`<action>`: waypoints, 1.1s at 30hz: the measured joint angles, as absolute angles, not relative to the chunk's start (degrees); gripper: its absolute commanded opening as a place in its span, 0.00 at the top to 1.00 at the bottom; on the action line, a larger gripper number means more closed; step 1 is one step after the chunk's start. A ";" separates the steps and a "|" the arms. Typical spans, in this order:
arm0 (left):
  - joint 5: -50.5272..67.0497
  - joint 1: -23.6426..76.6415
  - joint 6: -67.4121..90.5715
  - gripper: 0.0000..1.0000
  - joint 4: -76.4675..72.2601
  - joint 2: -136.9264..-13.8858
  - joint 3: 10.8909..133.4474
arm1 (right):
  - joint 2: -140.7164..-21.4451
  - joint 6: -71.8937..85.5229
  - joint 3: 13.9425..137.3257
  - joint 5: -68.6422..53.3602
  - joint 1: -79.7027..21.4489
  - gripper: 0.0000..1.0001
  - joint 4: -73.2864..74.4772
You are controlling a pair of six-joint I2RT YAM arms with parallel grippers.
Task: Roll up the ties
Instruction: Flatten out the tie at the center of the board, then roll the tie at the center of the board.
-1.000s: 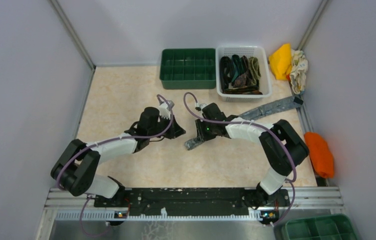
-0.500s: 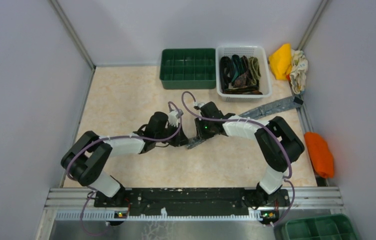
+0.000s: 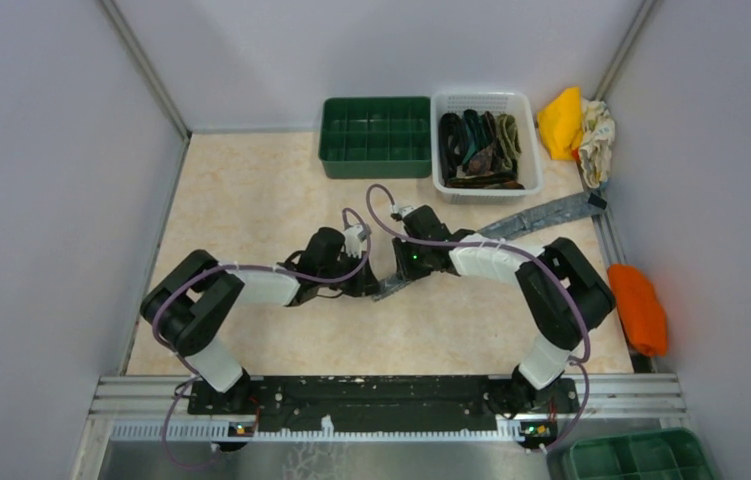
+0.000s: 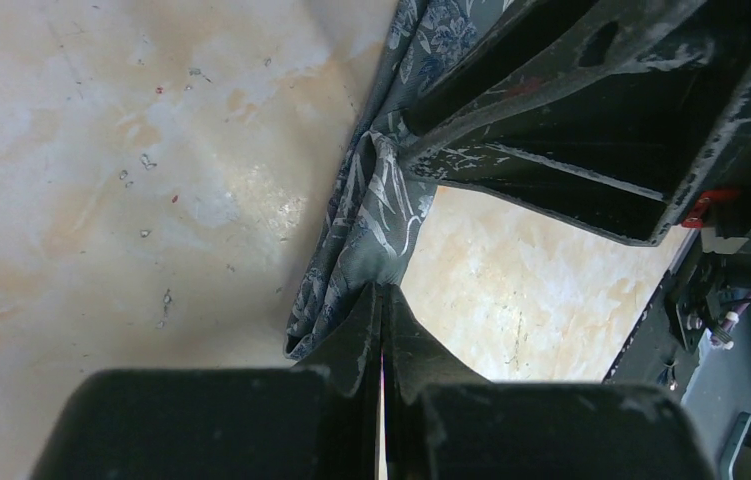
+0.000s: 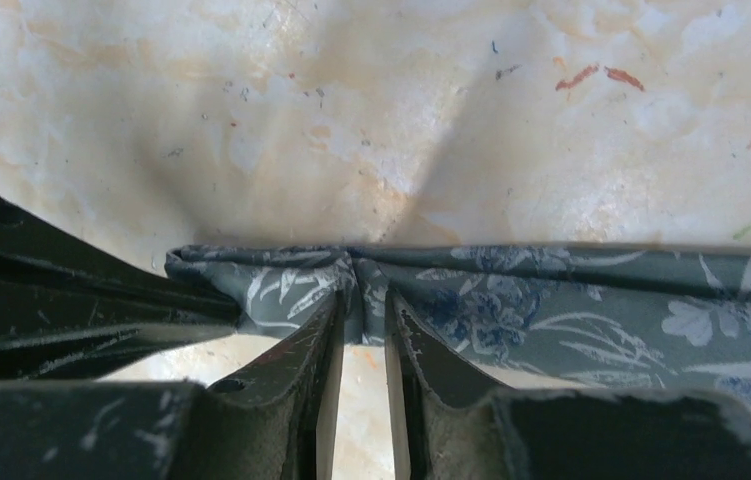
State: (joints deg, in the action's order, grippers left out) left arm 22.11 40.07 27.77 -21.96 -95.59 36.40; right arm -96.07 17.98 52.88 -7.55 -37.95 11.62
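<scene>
A grey tie point(image 3: 541, 215) with a pale leaf pattern lies as a flat strip slanting from the back right towards the table's middle. My right gripper point(image 3: 398, 272) is slightly open over a bunched part of it near its near end; in the right wrist view the fingers point(image 5: 361, 300) stand apart over the tie point(image 5: 571, 300). My left gripper point(image 3: 367, 285) meets it from the left. In the left wrist view its jaws point(image 4: 383, 288) are shut on the folded tip of the tie point(image 4: 371, 210), with the right gripper's fingers point(image 4: 551, 130) close above. Several dark ties point(image 3: 479, 148) lie in the white basket.
The white basket point(image 3: 535, 150) and a green compartment tray point(image 3: 376, 135) stand at the back. A yellow cloth point(image 3: 561, 122) lies at the back right, an orange cloth point(image 3: 639, 305) at the right edge. Another green tray point(image 3: 641, 455) sits at the bottom right.
My left gripper has moved right and down to the tie's near end, beside the right gripper. The right gripper has stayed on the tie, which has bunched slightly.
</scene>
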 measured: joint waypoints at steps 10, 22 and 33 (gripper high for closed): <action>13.63 40.29 28.32 1.00 -16.29 -84.66 36.60 | -84.99 17.37 49.50 -0.75 -40.01 0.66 12.27; -23.94 40.38 39.40 1.00 1.04 -49.04 33.61 | -84.62 14.50 52.27 16.08 -58.26 0.59 16.29; -39.05 40.38 44.18 1.00 13.80 -46.09 31.22 | -97.17 9.93 64.18 18.94 -59.92 0.56 16.71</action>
State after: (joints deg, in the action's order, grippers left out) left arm -39.05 40.38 44.18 13.80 -46.09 31.22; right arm -97.17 9.93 64.18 18.94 -59.92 16.71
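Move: The tie's folded short end lies right by my right fingertips, its middle some 3 cm to the left, 2 cm back and about 1 cm below. From there the long strip runs out and to the right, its middle about 25 cm right and 11 cm ahead of the right hand. The green bin stands roughly 35 cm ahead and 6 cm left. From my left hand, the folded end is about 2 cm to the right, level fore and aft, just below. I pull my shut left fingers up off the folded end and sweep them about 20 cm left, peaking high and then sinking a little, while turning that hand some 60 degrees counter-clockwise. My right hand comes up off the tie about 5 cm, dips back, then slides left and forward again over the folded end, its fingers opening wider and tilting to point more forward. ##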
